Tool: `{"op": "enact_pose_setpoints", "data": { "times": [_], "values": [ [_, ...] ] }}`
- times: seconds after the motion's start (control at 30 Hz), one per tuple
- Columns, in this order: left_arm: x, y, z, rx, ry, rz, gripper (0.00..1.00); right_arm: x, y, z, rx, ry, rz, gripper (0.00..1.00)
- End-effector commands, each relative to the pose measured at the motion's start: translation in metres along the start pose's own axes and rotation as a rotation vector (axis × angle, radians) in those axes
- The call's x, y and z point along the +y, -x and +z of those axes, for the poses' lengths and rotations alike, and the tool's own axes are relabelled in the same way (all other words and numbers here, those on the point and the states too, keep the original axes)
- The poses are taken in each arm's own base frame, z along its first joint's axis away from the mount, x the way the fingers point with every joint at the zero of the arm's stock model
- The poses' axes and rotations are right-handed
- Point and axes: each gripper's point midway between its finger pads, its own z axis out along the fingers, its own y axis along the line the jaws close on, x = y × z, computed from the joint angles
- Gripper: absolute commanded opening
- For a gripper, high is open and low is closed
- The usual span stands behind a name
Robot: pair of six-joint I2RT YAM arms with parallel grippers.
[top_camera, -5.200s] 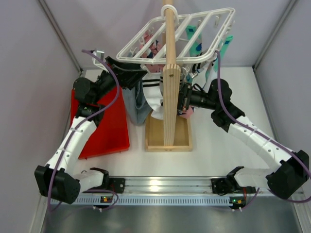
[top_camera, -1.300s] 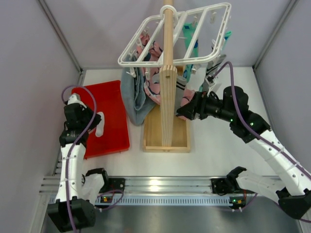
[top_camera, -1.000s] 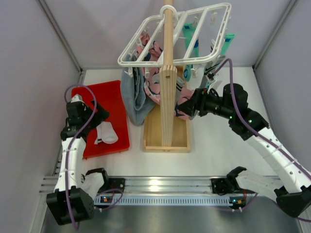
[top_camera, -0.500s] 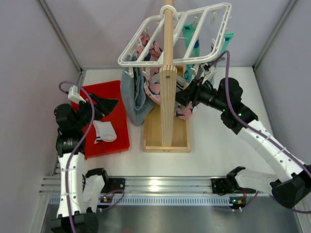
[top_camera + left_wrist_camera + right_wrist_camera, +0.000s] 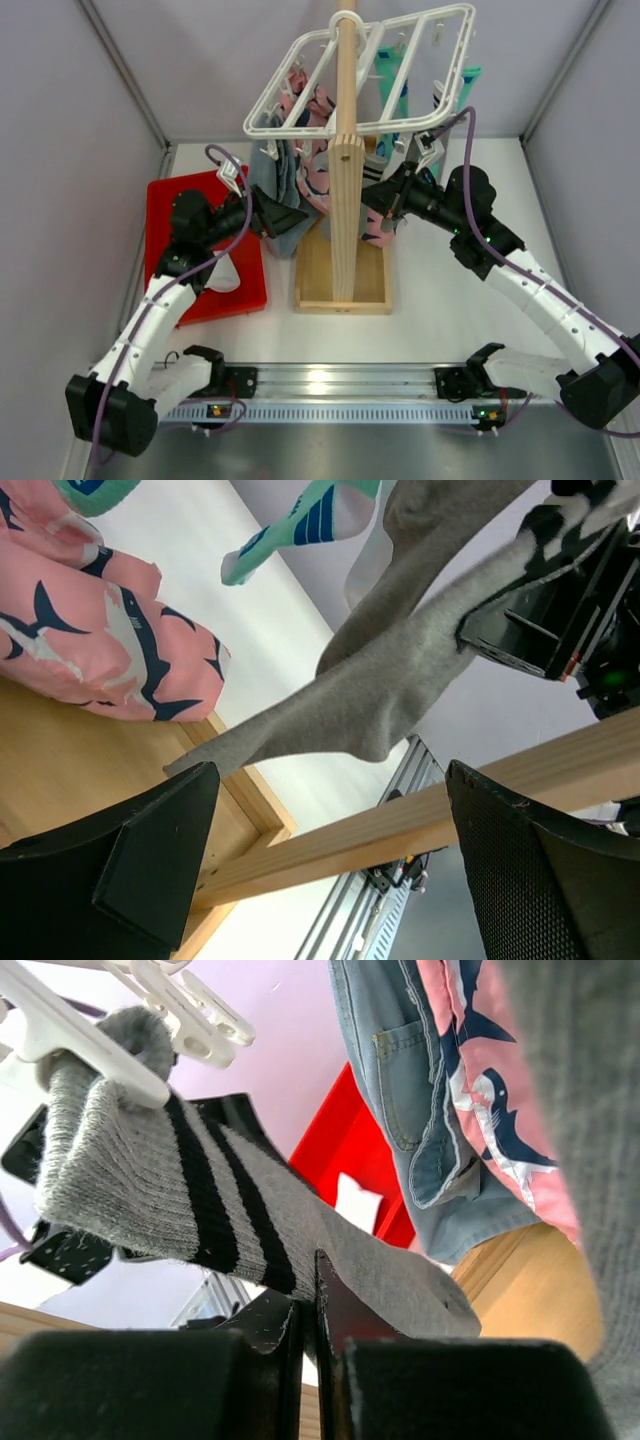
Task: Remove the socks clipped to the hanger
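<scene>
The white grid hanger (image 5: pixel 370 75) hangs at the top of the wooden post. Teal socks (image 5: pixel 393 80) hang clipped at its far side. A grey sock with black stripes (image 5: pixel 180 1200) hangs from a white clip (image 5: pixel 95 1055). My right gripper (image 5: pixel 315 1305) is shut on the middle of that sock, just right of the post (image 5: pixel 375 198). My left gripper (image 5: pixel 285 215) stands open left of the post with nothing between its fingers (image 5: pixel 110 870). In the left wrist view the grey sock (image 5: pixel 400 670) stretches across. A white sock (image 5: pixel 222 275) lies on the red tray (image 5: pixel 245 290).
The tall wooden post (image 5: pixel 347 150) rises from a box base (image 5: pixel 340 290) in the middle. A pink cloth with navy print (image 5: pixel 315 170) and a blue-grey cloth (image 5: pixel 268 175) hang left of the post. Grey walls close in on both sides.
My left arm has swung from over the red tray toward the post, leaving the white sock on the tray. My right gripper has closed on the grey striped sock.
</scene>
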Motion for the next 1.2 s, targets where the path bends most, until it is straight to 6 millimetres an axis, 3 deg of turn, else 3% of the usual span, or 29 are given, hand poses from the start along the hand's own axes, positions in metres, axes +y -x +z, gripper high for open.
{"op": "enact_pose_setpoints", "data": {
  "times": [0.0, 0.43, 0.5, 0.67, 0.87, 0.93, 1.07, 1.1, 1.17],
  "values": [
    [-0.010, 0.024, 0.014, -0.080, -0.075, 0.106, 0.98, 0.028, 0.019, -0.007, -0.058, 0.081, -0.011, 0.00],
    [-0.030, 0.024, 0.061, -0.015, -0.258, 0.249, 0.98, 0.045, 0.019, -0.003, -0.022, 0.151, 0.051, 0.00],
    [-0.044, 0.021, 0.068, -0.015, -0.304, 0.270, 0.98, 0.047, 0.021, -0.004, -0.024, 0.154, 0.054, 0.00],
    [-0.052, 0.001, 0.091, 0.066, -0.374, 0.266, 0.98, 0.053, 0.025, -0.005, -0.030, 0.170, 0.062, 0.00],
    [-0.063, -0.020, 0.092, 0.144, -0.448, 0.269, 0.97, 0.053, 0.028, -0.007, -0.043, 0.159, 0.060, 0.00],
    [-0.064, -0.024, 0.092, 0.166, -0.462, 0.261, 0.89, 0.052, 0.028, -0.007, -0.041, 0.157, 0.062, 0.00],
    [-0.066, -0.029, 0.094, 0.207, -0.477, 0.204, 0.41, 0.051, 0.028, -0.008, -0.048, 0.151, 0.058, 0.00],
    [-0.067, -0.029, 0.095, 0.211, -0.478, 0.195, 0.16, 0.049, 0.029, -0.008, -0.055, 0.142, 0.053, 0.00],
    [-0.068, -0.029, 0.094, 0.211, -0.476, 0.180, 0.00, 0.046, 0.030, -0.012, -0.061, 0.119, 0.029, 0.01]
  ]
}}
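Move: Just right of the wooden post, the grey striped sock hangs about 13 cm to the left hand's right and 1 cm ahead, roughly level with it; it is already pinched by the right hand, its middle 2 cm left of and 3 cm below those fingertips, neither ahead nor back. From the left hand, the post stands about 11 cm right and 5 cm back, and the pink shark garment hangs 8 cm ahead, 6 cm right, slightly lower. Sweeping about 11 cm to the right with open fingers, the left hand first reaches some 3 cm forward, then draws back as much, passing on the far side of the post while turning roughly 25 degrees clockwise; at the end it shuts its fingertips on the grey sock below the right hand's grip. The right hand keeps its pinch on the sock and eases slightly back and up. ##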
